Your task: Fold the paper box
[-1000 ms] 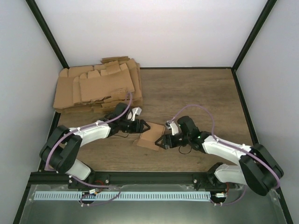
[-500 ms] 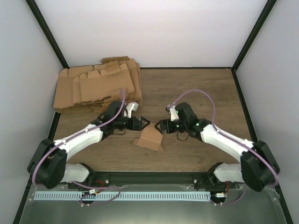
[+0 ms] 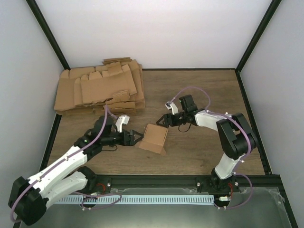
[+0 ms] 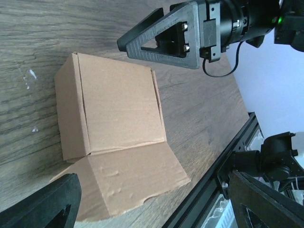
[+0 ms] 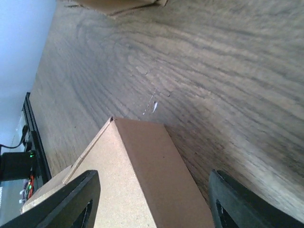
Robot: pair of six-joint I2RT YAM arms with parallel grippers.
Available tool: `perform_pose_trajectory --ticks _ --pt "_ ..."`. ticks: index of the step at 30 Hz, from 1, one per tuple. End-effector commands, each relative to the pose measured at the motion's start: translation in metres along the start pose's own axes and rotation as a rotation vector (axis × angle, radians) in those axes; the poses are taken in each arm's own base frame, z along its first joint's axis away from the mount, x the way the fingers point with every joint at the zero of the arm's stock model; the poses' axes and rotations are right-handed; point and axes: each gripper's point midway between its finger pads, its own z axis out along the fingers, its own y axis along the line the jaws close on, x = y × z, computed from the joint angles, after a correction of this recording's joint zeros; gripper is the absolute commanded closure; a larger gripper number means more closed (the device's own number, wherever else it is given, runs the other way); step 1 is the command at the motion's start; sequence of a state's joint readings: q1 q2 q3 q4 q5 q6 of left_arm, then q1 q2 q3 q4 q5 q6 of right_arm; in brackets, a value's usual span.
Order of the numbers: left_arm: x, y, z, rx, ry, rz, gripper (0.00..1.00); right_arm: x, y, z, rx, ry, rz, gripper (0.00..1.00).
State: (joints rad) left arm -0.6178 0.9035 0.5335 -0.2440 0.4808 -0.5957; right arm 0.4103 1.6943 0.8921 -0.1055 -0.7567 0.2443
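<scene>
The paper box [image 3: 155, 137] rests on the wooden table as a small brown carton, with one flap [image 4: 133, 183] splayed out toward the near edge. My left gripper [image 3: 136, 137] is open just left of it, and its fingers [image 4: 45, 206] hover well higher than that flap without touching it. My right gripper [image 3: 163, 120] hovers at the box's far right corner, open. In the right wrist view the box [image 5: 142, 175] fills the space between the right gripper's [image 5: 154, 204] fingers [image 5: 251, 204], with a gap to the right finger. That right gripper [image 4: 183, 33] also shows beyond the box [image 4: 114, 107] in the left wrist view.
A big untidy pile of flat cardboard blanks [image 3: 99, 89] lies at the back left; its edge [image 5: 116, 4] shows at the top of the right wrist view. A black frame rail [image 3: 156, 180] runs along the near table edge. White walls close in the left, back and right.
The left jaws have opened and that arm has drawn back to the left of the box. The right gripper has swung from the box's near right side to its far corner.
</scene>
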Motion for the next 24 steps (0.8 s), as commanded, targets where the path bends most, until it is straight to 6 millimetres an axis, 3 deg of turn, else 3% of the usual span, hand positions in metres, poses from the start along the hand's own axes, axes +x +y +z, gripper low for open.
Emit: perform_pose_trajectory --ticks 1,9,14,24 --pt "0.006 0.006 -0.01 -0.046 -0.001 0.001 0.12 -0.006 0.018 0.005 -0.118 0.003 -0.075 0.36" --pt "0.005 0.007 -0.009 -0.071 0.015 0.045 0.12 0.011 0.003 0.016 -0.112 0.032 -0.025 0.49" --pt "0.0 0.008 -0.008 -0.096 0.03 0.063 0.12 0.02 -0.007 0.02 -0.108 0.048 0.003 0.51" --pt "-0.008 0.005 -0.004 -0.103 0.033 0.072 0.12 0.017 -0.044 0.014 -0.094 0.021 0.139 0.67"
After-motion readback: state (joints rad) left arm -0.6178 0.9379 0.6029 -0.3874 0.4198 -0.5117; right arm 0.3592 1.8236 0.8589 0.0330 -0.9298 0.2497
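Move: The right hand is just beyond the far edge of the paper box: that edge is about 2 cm back, 1 cm left and 2 cm below it, the box's middle some 6 cm back, 2 cm left and 4 cm down. The loose flap at the box's near end is roughly 12 cm back, 4 cm left and 5 cm below. From the left hand, the box's middle is about 6 cm right, 2 cm ahead and 10 cm lower. Straddling the box's far edge, one finger over the top face and the other outside the far wall, the right fingers close from about two-thirds open to a third and come to bear on the box. The hand sinks about 2.5 cm and turns slightly, easing a centimetre back and then forward again. The left hand stays wide open beside the box, drifting barely a centimetre left and down. ##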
